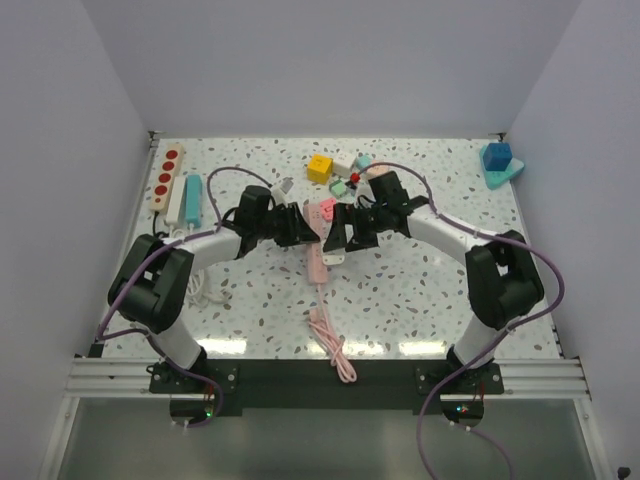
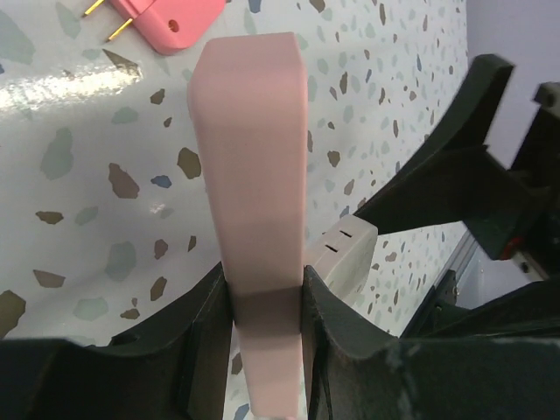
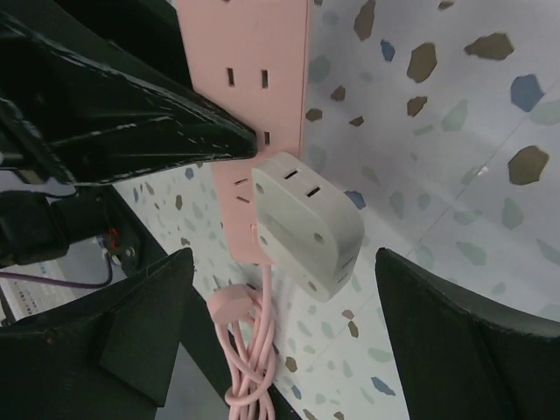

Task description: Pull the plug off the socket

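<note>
The socket is a pink power strip. My left gripper is shut on its two broad sides. A white plug block sits plugged into the strip's slotted face near the cord end. My right gripper is open, one finger on each side of the white plug, with a clear gap to it on both sides. A loose pink plug with gold prongs lies on the table beyond the strip's far end.
The strip's pink cord lies coiled toward the near edge. Yellow cube and small coloured pieces sit at the back, a blue-teal object at back right. A wooden strip and a white-teal one lie left.
</note>
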You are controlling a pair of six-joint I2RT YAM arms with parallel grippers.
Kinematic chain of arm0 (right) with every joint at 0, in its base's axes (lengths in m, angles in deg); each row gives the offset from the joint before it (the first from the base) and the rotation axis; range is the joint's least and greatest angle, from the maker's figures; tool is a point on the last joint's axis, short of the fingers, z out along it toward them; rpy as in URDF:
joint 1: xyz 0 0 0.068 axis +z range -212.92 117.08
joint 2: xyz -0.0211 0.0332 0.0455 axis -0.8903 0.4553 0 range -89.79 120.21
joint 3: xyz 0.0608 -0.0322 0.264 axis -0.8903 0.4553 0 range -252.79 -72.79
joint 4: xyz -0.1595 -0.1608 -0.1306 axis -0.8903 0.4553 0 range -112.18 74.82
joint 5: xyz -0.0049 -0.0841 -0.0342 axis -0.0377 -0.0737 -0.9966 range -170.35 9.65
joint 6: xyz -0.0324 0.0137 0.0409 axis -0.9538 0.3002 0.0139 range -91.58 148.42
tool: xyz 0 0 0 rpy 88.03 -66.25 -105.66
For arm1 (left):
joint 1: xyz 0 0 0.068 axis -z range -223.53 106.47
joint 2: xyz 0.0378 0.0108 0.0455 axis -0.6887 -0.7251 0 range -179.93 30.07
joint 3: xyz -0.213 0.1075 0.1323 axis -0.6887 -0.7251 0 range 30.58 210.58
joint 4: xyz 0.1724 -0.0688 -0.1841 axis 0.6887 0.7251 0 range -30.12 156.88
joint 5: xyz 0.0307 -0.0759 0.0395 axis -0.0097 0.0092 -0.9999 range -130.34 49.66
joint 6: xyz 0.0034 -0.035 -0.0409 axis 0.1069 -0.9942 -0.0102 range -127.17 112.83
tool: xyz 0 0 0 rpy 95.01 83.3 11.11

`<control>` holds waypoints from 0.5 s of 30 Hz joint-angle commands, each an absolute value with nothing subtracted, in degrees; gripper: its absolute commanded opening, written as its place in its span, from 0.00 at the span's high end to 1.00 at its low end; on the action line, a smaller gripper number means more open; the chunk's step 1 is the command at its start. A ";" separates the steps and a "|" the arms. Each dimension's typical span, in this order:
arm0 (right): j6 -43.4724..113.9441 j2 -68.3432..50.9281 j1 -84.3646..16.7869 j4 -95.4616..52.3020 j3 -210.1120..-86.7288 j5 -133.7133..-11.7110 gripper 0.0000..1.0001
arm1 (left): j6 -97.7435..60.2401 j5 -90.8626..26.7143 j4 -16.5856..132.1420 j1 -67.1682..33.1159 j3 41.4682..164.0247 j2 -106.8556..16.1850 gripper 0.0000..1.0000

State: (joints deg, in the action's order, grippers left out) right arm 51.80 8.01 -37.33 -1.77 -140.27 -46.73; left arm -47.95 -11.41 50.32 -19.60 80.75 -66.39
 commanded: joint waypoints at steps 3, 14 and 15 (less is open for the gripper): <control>47.15 9.17 -36.55 -3.99 -139.93 -46.07 0.12 | -45.41 -3.25 45.21 -20.15 83.40 -65.38 1.00; 50.66 12.16 -31.63 -6.01 -139.67 -37.90 0.69 | -45.93 -4.38 45.99 -20.06 82.96 -65.29 1.00; 50.83 12.08 -30.93 -5.57 -139.76 -37.99 0.74 | -45.93 -5.00 46.60 -20.15 83.22 -65.38 1.00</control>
State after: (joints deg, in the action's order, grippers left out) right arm 49.57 12.16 -33.42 -4.22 -139.09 -41.11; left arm -46.39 -5.40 48.88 -19.89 81.14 -66.39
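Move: The white plug sits on the right side of the socket's rear part, about 3 cm back, 3 cm to the left and 3 cm below the open right hand. The socket's middle is some 5 cm left, 1 cm back and 2 cm below that hand. The freed pink plug lies on the table roughly 11 cm ahead, 2 cm left and 10 cm down. From the left hand, still gripping the socket, the white plug is around 4 cm back, 4 cm right and 2 cm lower. The right hand, fingers wide, first dips about 2 cm towards the white plug while edging back, then slides left and back to bring the plug between its fingers, some 4 cm across in all with a turn of about 10 degrees counter-clockwise, and shuts the fingers onto the plug's two sides. The left hand keeps its grip on the socket and raises it towards the right hand by about 1.5 cm, drifting slightly right and back. ##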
